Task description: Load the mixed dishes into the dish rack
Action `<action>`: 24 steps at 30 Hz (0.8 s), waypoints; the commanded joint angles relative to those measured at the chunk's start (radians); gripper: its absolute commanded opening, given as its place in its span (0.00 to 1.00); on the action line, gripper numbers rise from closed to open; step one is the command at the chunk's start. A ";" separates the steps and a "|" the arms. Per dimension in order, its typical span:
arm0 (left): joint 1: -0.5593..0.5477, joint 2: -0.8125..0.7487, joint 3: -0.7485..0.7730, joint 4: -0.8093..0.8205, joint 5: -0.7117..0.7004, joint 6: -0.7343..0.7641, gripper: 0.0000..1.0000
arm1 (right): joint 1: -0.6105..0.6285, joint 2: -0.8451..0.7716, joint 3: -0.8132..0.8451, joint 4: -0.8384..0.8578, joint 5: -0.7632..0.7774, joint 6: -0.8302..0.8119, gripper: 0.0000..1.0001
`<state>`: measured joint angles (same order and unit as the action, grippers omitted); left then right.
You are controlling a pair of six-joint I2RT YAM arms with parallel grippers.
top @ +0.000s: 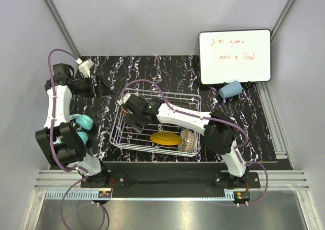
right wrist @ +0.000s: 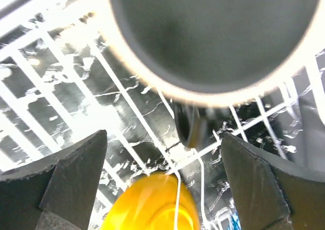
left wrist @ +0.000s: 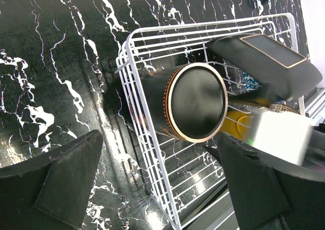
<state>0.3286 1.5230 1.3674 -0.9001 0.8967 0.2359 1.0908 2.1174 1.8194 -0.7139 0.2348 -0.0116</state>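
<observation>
The white wire dish rack (top: pixel 194 99) stands mid-table. Inside it lie a yellow plate (top: pixel 165 138) and a beige-brown patterned bowl (top: pixel 189 140). A dark mug with an orange-gold rim (left wrist: pixel 195 103) rests on its side in the rack's left part; its round mouth (right wrist: pixel 203 32) fills the top of the right wrist view. My right gripper (top: pixel 131 119) hangs open just over it, fingers apart with nothing between them. The yellow plate (right wrist: pixel 152 204) shows below the fingers. My left gripper (left wrist: pixel 162 184) is open and empty beside the rack's left wall. A light blue cup (top: pixel 231 89) lies on the table at the back right.
A whiteboard (top: pixel 234 56) with red writing leans at the back right, just behind the cup. Two teal rounded objects (top: pixel 84 122) sit at the left by my left arm. The rack's raised wire wall (left wrist: pixel 147 154) stands beyond my left fingers.
</observation>
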 commanded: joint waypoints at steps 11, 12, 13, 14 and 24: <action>0.012 0.012 0.035 0.003 0.007 0.013 0.99 | 0.035 -0.094 0.193 -0.053 -0.178 -0.054 0.98; 0.013 0.012 0.033 0.001 0.005 0.014 0.99 | 0.034 -0.088 0.201 -0.049 -0.221 -0.063 0.97; 0.016 0.014 0.032 0.003 0.008 0.016 0.99 | 0.035 -0.082 0.205 -0.048 -0.233 -0.080 0.95; 0.021 0.017 0.032 0.001 0.007 0.016 0.99 | 0.031 -0.065 0.218 -0.048 -0.258 -0.085 0.91; 0.030 0.037 0.042 0.001 0.008 0.026 0.99 | 0.031 0.015 0.271 -0.047 -0.353 -0.110 0.21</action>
<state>0.3531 1.5494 1.3685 -0.9051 0.8959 0.2405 1.1236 2.1178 2.0300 -0.7605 -0.0727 -0.1062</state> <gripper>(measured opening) 0.987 0.172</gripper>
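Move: The mug lies on its side in the rack's left part, about 6 cm ahead of the open right hand, 2 cm to its left and a little lower. The yellow bowl is some 5 cm back and 12 cm to that hand's right; the black dish stands 6 cm ahead and 18 cm right. From the left hand the mug is roughly 3 cm back, 11 cm right and 15 cm below. The right hand rises about 11 cm beside the mug, then dips some 5 cm left and back, fingers closing. ##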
